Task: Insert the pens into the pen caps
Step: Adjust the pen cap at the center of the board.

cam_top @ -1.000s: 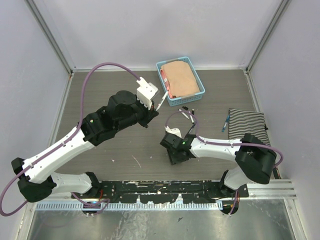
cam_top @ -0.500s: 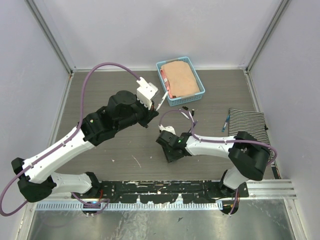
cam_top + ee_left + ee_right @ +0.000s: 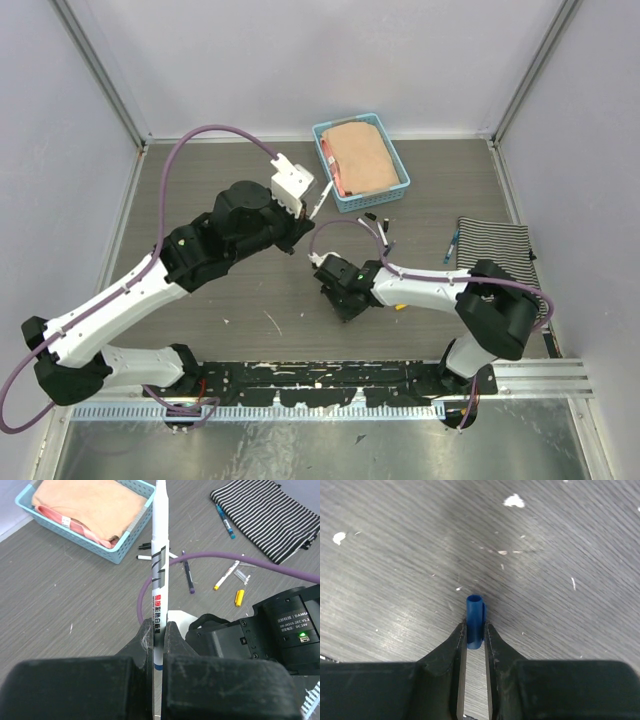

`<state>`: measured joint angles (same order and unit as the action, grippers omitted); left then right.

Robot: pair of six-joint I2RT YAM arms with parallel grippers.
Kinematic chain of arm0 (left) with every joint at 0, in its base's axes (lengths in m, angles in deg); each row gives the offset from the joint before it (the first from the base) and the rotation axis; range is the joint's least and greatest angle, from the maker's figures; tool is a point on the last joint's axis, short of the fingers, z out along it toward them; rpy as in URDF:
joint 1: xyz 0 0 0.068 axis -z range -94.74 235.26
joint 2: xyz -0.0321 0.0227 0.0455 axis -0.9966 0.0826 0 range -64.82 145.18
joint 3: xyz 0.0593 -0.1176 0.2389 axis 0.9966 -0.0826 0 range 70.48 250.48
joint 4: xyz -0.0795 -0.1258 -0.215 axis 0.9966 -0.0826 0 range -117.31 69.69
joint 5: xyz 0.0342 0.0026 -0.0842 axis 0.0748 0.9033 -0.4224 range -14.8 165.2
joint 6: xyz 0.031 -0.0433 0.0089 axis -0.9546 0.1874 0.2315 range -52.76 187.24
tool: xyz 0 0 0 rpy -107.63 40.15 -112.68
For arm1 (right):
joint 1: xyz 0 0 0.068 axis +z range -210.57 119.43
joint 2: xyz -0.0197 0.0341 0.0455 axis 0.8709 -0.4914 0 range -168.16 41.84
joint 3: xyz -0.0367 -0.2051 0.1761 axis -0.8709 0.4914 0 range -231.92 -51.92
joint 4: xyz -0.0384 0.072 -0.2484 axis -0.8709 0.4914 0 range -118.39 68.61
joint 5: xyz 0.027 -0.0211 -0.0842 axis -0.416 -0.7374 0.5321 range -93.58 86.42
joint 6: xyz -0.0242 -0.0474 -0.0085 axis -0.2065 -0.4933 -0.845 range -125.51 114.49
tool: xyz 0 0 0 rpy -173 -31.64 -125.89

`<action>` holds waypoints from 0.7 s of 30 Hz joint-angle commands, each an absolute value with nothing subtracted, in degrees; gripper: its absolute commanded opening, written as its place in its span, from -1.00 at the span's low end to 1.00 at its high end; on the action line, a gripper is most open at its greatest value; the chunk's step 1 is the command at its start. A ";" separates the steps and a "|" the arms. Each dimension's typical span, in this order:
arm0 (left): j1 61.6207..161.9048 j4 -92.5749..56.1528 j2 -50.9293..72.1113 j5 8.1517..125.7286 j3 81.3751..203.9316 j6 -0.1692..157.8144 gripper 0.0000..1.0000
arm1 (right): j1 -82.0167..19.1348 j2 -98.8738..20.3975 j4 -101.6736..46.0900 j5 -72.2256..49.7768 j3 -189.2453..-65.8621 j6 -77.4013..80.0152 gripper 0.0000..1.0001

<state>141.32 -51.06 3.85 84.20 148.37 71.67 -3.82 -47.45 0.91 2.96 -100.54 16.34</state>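
My left gripper [image 3: 158, 630] is shut on a white pen [image 3: 160, 555], which sticks up and forward out of the jaws above the table. From above, this pen [image 3: 320, 201] shows just in front of the basket. My right gripper [image 3: 475, 630] is down at the table, and its two fingers press the sides of a small blue pen cap [image 3: 475, 617] with the open end pointing away. In the top view the right gripper [image 3: 343, 300] is at mid-table. More pens [image 3: 188, 577] and a yellow cap [image 3: 240, 597] lie loose on the table.
A blue basket [image 3: 372, 198] with folded cloth stands at the back. A striped pouch [image 3: 495, 250] lies at the right with a blue pen [image 3: 451, 246] beside it. The right arm's purple cable [image 3: 225, 557] loops over the loose pens.
My right gripper has moved left across the table and its jaws have closed onto the blue cap. The left arm with its pen has hardly moved.
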 commanded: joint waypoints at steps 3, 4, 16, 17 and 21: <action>138.90 -48.64 -0.12 86.80 147.70 70.56 -1.00 | -3.12 -48.74 0.27 -5.21 -105.63 0.29 -0.71; 138.37 -48.56 -0.38 86.94 147.59 70.58 -1.00 | -3.14 -49.48 1.07 -5.36 -107.01 -1.10 -0.71; 134.36 -47.05 -3.74 89.21 146.35 70.84 -1.00 | 0.82 -57.78 8.92 -5.81 -116.67 -16.50 -0.73; 134.29 -47.02 -3.67 89.07 146.34 70.92 -1.00 | 0.78 -58.60 9.80 -6.16 -117.73 -17.08 -0.73; 134.18 -47.21 -3.06 88.75 146.58 70.93 -1.00 | 1.18 -60.99 11.28 -7.09 -118.89 -18.51 -0.68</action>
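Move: My right hand already grips the blue pen cap just above the table, open end up. The bare patch it is bound for lies about 5 cm to its left, level ahead. The yellow cap lies some 12 cm to the hand's right and 3 cm ahead; a white scratch is about 16 cm to its left, level with it. From my left hand, holding the white pen, the blue cap is about 6 cm back, 6 cm right and 31 cm below. I carry the blue cap about 5 cm to my left close over the table towards the bare patch, rising a little on the way and then sinking back, while turning my right hand nearly 40 degrees counter-clockwise, grip kept. My left hand keeps the white pen and swings some 6 cm left, also up and slightly forward. ##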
